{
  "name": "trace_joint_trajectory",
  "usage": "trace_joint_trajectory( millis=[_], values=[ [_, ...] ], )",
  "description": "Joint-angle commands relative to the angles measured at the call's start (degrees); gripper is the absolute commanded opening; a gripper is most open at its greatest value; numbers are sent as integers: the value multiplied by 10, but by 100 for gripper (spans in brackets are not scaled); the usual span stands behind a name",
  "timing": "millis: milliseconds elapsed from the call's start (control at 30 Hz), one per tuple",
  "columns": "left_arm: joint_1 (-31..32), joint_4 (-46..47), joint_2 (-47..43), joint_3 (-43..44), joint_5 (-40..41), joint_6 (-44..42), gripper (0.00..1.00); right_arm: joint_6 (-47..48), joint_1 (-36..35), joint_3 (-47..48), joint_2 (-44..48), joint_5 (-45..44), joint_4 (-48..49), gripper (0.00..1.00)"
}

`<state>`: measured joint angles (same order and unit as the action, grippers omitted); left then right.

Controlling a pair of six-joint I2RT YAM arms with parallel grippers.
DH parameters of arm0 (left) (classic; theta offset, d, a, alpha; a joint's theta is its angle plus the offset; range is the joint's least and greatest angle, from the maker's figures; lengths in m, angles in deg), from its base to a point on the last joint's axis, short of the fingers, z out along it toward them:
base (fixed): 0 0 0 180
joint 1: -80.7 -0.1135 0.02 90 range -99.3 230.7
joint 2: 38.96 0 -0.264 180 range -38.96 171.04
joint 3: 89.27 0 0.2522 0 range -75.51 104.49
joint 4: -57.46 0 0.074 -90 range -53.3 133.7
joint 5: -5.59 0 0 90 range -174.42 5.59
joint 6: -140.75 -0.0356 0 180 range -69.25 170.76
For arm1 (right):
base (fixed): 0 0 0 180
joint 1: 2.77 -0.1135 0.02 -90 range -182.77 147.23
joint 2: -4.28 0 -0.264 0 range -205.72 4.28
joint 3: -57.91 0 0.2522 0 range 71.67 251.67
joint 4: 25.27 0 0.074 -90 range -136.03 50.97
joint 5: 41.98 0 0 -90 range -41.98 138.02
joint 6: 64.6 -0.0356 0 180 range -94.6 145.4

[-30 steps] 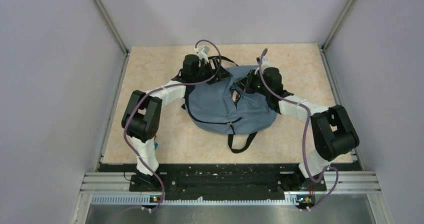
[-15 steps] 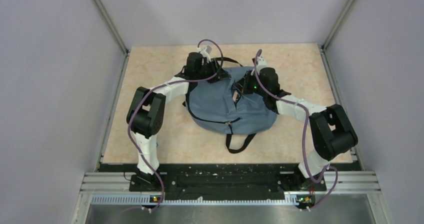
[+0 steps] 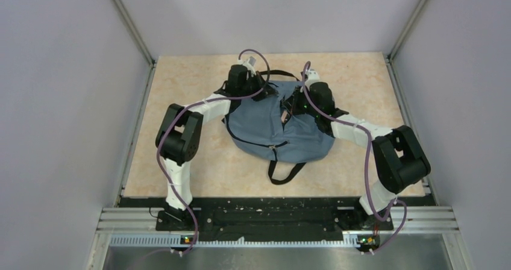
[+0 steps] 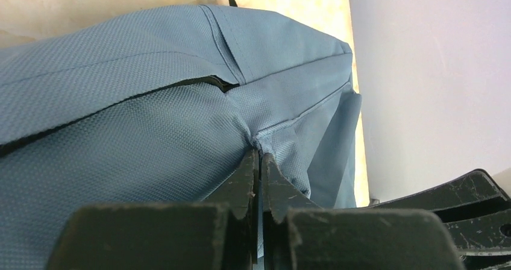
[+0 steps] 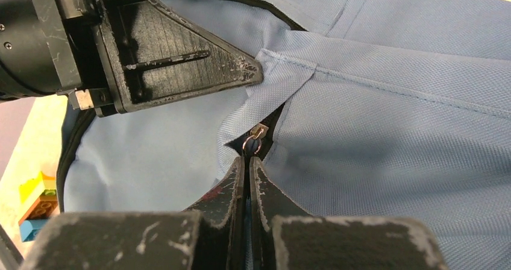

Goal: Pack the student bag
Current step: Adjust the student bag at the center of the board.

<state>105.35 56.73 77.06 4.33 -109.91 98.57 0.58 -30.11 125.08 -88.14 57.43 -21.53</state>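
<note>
The student bag (image 3: 271, 131), slate blue with black straps and zippers, lies flat mid-table. At the bag's far-left top edge my left gripper (image 3: 264, 90) is shut on a pinched fold of its fabric (image 4: 260, 143), the jaws (image 4: 260, 156) pressed together on the cloth. Its finger (image 5: 199, 65) also shows in the right wrist view, gripping the seam corner. My right gripper (image 3: 293, 104) is at the top middle of the bag. It (image 5: 247, 161) is shut on the zipper pull, whose metal ring (image 5: 250, 143) sits just past the tips. The bag's inside is mostly hidden.
A black carry strap (image 3: 284, 170) loops out from the bag's near edge, and another strap (image 3: 280, 73) lies past its far edge. Coloured toy bricks (image 5: 37, 207) lie on the table left of the bag in the right wrist view. Grey walls (image 3: 72, 101) close in three sides.
The left gripper's jaws have closed onto the bag's fabric. Both grippers and the bag have shifted slightly.
</note>
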Motion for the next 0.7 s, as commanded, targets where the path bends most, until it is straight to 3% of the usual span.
trace_joint_trajectory(
  millis=[0, 167, 300, 400, 500, 667],
  values=[
    [-11, 94, 12, 16, 72, 27, 0, 17, -20, -2, 21, 16, -56, 0],
    [-18, 115, 19, 12, 102, 39, 0, 12, -25, -33, 52, 30, -61, 0],
    [-19, 167, 12, -9, 63, 52, 0, 6, -26, -46, 57, 20, -47, 0],
    [-17, 178, -15, -30, 31, 33, 19, 15, -26, -32, 46, -8, -46, 0],
    [-12, 130, -59, -44, 32, -22, 36, 18, -25, -22, 32, -14, -29, 0],
    [4, -50, -87, 7, 33, -125, 47, 15, -25, -9, 14, 2, -13, 0]
  ],
)
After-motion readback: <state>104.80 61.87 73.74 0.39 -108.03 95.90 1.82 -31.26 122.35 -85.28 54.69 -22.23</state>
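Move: The left fingertips already pinch the pocket flap's corner on the bag's top face; the black top handle lies about 8 cm ahead of them and 6 cm lower. The right fingers already hold the pocket's zip pull, roughly 4 cm back and 3 cm right of the left hand and a touch lower. From the right hand, the flap corner is 4 cm ahead and 3 cm left, and the pink item in the pocket slot some 4 cm back, 1 cm left and 2 cm down. The right fingers keep their pinch on the zip pull and draw it back about 1 cm and slightly right. The left keeps hold of the flap corner while edging a little forward and right, then opens to nearly half and lets the cloth go, lifting off up about 1.5 cm and to the left by as much, fingertips tipping slightly upward. ##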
